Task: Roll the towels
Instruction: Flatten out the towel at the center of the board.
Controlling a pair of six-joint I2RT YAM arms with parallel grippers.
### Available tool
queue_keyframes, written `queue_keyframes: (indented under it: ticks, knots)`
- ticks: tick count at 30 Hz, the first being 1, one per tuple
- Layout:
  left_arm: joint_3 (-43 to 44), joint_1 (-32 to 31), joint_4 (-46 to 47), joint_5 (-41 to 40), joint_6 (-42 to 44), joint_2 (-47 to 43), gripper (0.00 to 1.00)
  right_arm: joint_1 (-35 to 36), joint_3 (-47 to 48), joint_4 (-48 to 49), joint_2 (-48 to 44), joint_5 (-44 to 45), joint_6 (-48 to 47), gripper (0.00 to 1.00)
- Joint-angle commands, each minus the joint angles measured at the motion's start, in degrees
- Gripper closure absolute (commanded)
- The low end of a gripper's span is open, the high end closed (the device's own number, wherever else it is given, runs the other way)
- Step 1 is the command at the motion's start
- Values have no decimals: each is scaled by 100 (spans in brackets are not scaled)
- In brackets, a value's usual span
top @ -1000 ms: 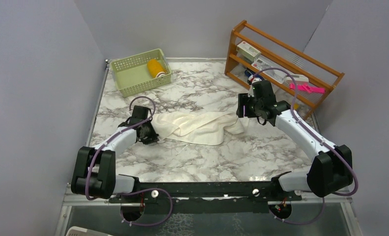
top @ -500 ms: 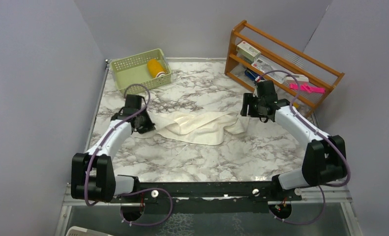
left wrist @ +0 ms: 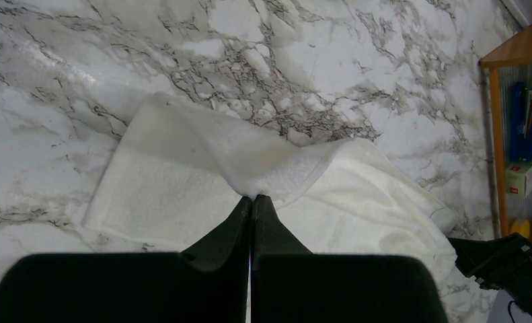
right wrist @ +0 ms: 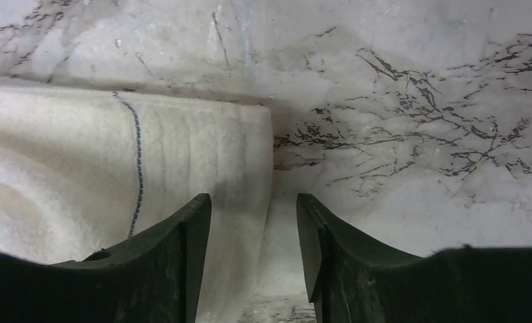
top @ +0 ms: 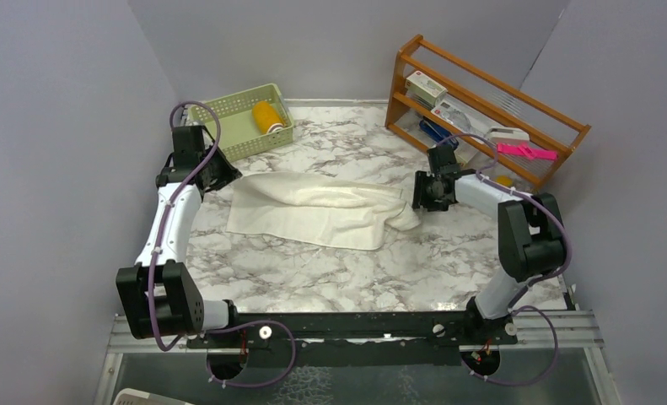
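Observation:
The cream-white towel [top: 313, 211] lies partly spread across the marble table, with its right end still bunched. My left gripper [top: 223, 175] is shut on the towel's far-left corner, and in the left wrist view the cloth [left wrist: 182, 182] peaks up into the closed tips of that gripper [left wrist: 252, 198]. My right gripper [top: 417, 196] is low at the towel's right end. In the right wrist view it [right wrist: 253, 202] stands open astride the towel's hemmed edge [right wrist: 249, 155], with cloth lying between the fingers. A mustard-yellow towel [top: 267, 116], rolled, lies in the green basket [top: 228, 126].
A wooden rack [top: 481, 93] with boxes and a pink item [top: 528, 152] stands at the back right, close behind my right arm. The green basket sits at the back left, just beyond my left gripper. Grey walls close in the table.
My left gripper has closed on the towel's corner and swung back and left, drawing the cloth out flatter. My right gripper has come in to the towel's right end.

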Motion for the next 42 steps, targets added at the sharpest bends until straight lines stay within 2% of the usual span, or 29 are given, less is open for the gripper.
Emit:
queue_keyframes:
  ticks: [1,5,14,20,23,28,30,34,42]
  knots:
    - [-51,37,-44,186,142,32,100,-3,78,304,206,398,23,51]
    - [-15,55,-44,159,240,61,100,-1,167,349,292,636,-38,51]
    - [69,76,-55,192,337,142,100,-6,440,643,688,549,-186,52]
    - [91,114,-75,205,399,168,100,-1,470,697,788,710,-386,60]
    - [136,140,-81,229,415,203,100,-1,464,725,830,720,-416,67]
    - [239,241,-112,287,492,279,100,-1,508,817,936,712,-463,97]
    - [317,322,-121,322,528,301,100,-1,563,827,891,703,-497,99]
    - [839,580,-306,465,546,344,100,-1,708,860,146,696,-570,99]
    - [2296,872,-511,653,-9,9,100,-5,2016,276,-1601,733,-841,99]
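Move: The white towel's far right corner lies flat about 5 cm ahead of the open right hand and 1 cm to its right, a centimetre lower; the bunched near fold is some 4 cm back and 3 cm left of that hand, the wooden rack's middle roughly 17 cm ahead and 15 cm right. From the left hand, already holding the far left corner up, that right corner is about 45 cm right, 3 cm ahead and 17 cm below; the basket stands some 19 cm ahead, 2 cm left. The towel's far right corner gets pinched: the right hand slides about 5 cm forward, low over the table with its fingers half open around the edge, shuts them on the corner, then lifts it quickly some 13 cm and a little forward, fingertips swinging forward. The left hand keeps its pinch on the other corner, nearly still until it too rises sharply, also going left and forward. ##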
